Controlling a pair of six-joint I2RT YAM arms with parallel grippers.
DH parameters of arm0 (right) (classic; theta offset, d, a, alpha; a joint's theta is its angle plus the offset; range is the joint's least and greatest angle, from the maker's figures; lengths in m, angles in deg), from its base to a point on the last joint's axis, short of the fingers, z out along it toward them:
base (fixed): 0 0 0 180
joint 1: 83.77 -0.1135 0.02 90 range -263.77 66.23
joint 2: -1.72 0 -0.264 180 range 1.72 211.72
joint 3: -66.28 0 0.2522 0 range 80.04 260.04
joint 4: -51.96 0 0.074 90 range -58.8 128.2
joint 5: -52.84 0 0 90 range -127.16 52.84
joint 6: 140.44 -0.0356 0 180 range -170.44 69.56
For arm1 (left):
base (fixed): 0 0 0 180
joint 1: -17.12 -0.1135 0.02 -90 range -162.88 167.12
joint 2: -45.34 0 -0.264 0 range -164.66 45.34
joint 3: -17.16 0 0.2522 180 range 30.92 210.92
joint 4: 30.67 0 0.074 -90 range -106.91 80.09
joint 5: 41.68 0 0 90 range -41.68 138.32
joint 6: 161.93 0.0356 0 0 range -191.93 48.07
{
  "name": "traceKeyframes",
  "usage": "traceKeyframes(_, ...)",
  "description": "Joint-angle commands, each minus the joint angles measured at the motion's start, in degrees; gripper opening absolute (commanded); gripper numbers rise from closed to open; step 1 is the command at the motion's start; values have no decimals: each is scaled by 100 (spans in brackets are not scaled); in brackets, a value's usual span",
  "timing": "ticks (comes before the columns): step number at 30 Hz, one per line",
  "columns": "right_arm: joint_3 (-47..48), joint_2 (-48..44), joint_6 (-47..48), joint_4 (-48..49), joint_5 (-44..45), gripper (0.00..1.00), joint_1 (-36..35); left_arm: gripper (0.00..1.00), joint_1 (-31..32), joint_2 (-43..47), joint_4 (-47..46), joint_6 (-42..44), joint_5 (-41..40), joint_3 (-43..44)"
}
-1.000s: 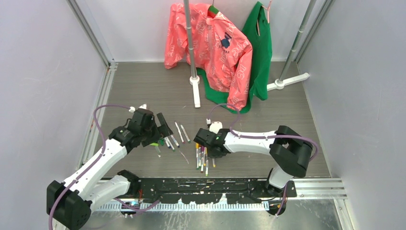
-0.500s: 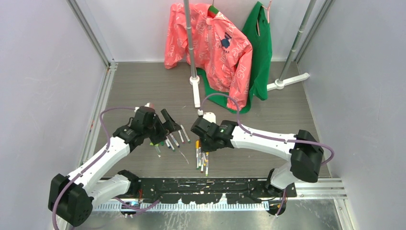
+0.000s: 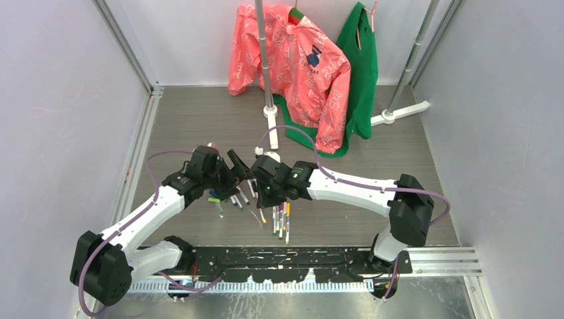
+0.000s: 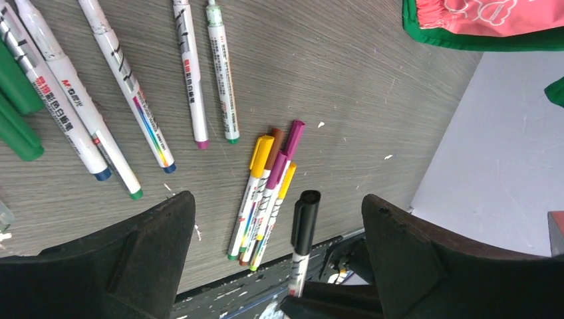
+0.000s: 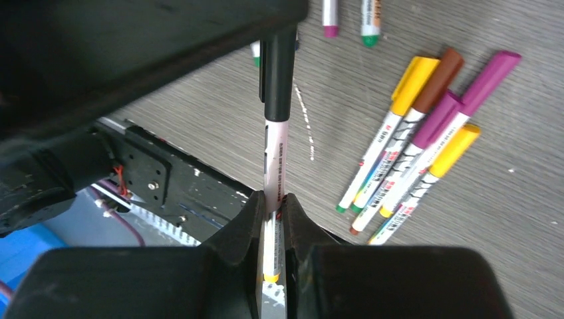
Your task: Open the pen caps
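Note:
My right gripper (image 5: 271, 199) is shut on the white barrel of a pen (image 5: 274, 166) and holds it upright in the air. Its black pen cap (image 4: 304, 222) stands between the wide-open fingers of my left gripper (image 4: 276, 198), touching neither finger. In the top view the two grippers meet at the table's middle, left (image 3: 236, 169) and right (image 3: 263, 185). A bundle of capped pens (image 4: 266, 189) with yellow, purple and brown caps lies below. Several uncapped pens (image 4: 126, 100) lie beside it. Two loose green caps (image 4: 14, 109) lie at the left edge.
A pink jacket (image 3: 292, 66) and a green garment (image 3: 362, 73) hang on a rack at the back, and its white foot (image 3: 271, 126) stands just behind the grippers. The black rail (image 3: 286, 259) runs along the near edge.
My right arm has swung left, carrying the black-capped pen from the bundle into the left gripper's open jaws. The left gripper has shifted a little right and stayed open.

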Motion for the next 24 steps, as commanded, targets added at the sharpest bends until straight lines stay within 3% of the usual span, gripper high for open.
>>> traceKeyframes(1,497,142,83,363,-180,1,-74,94,19,-24,-491,-198,245,-73)
traceKeyframes(8,1028,413,110,334,-469,1,-118,86,17,-11,-508,-350,264,-73)
traceKeyframes(12,1071,461,92,384,-486,1,-134,72,23,14,-506,-380,238,-126)
traceKeyframes(16,960,457,45,511,-494,1,-169,51,22,93,-615,-451,195,-308)
traceKeyframes(24,861,418,-60,560,-520,1,-232,34,17,290,-246,-325,29,-170)
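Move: The black cap, on the pen already held by the right hand, lies about 5 cm right of the left hand and 1 cm back, 1 cm lower; from the right hand it is some 7 cm ahead, 3 cm left and 2 cm up. From the left hand, two uncapped pens lie 1 cm ahead, 3 cm right, and the bundle of capped pens 9 cm back, 13 cm right, both about 12 cm below. The right hand carries the pen about 5 cm left and 3 cm up, and the left fingers close around its cap. ##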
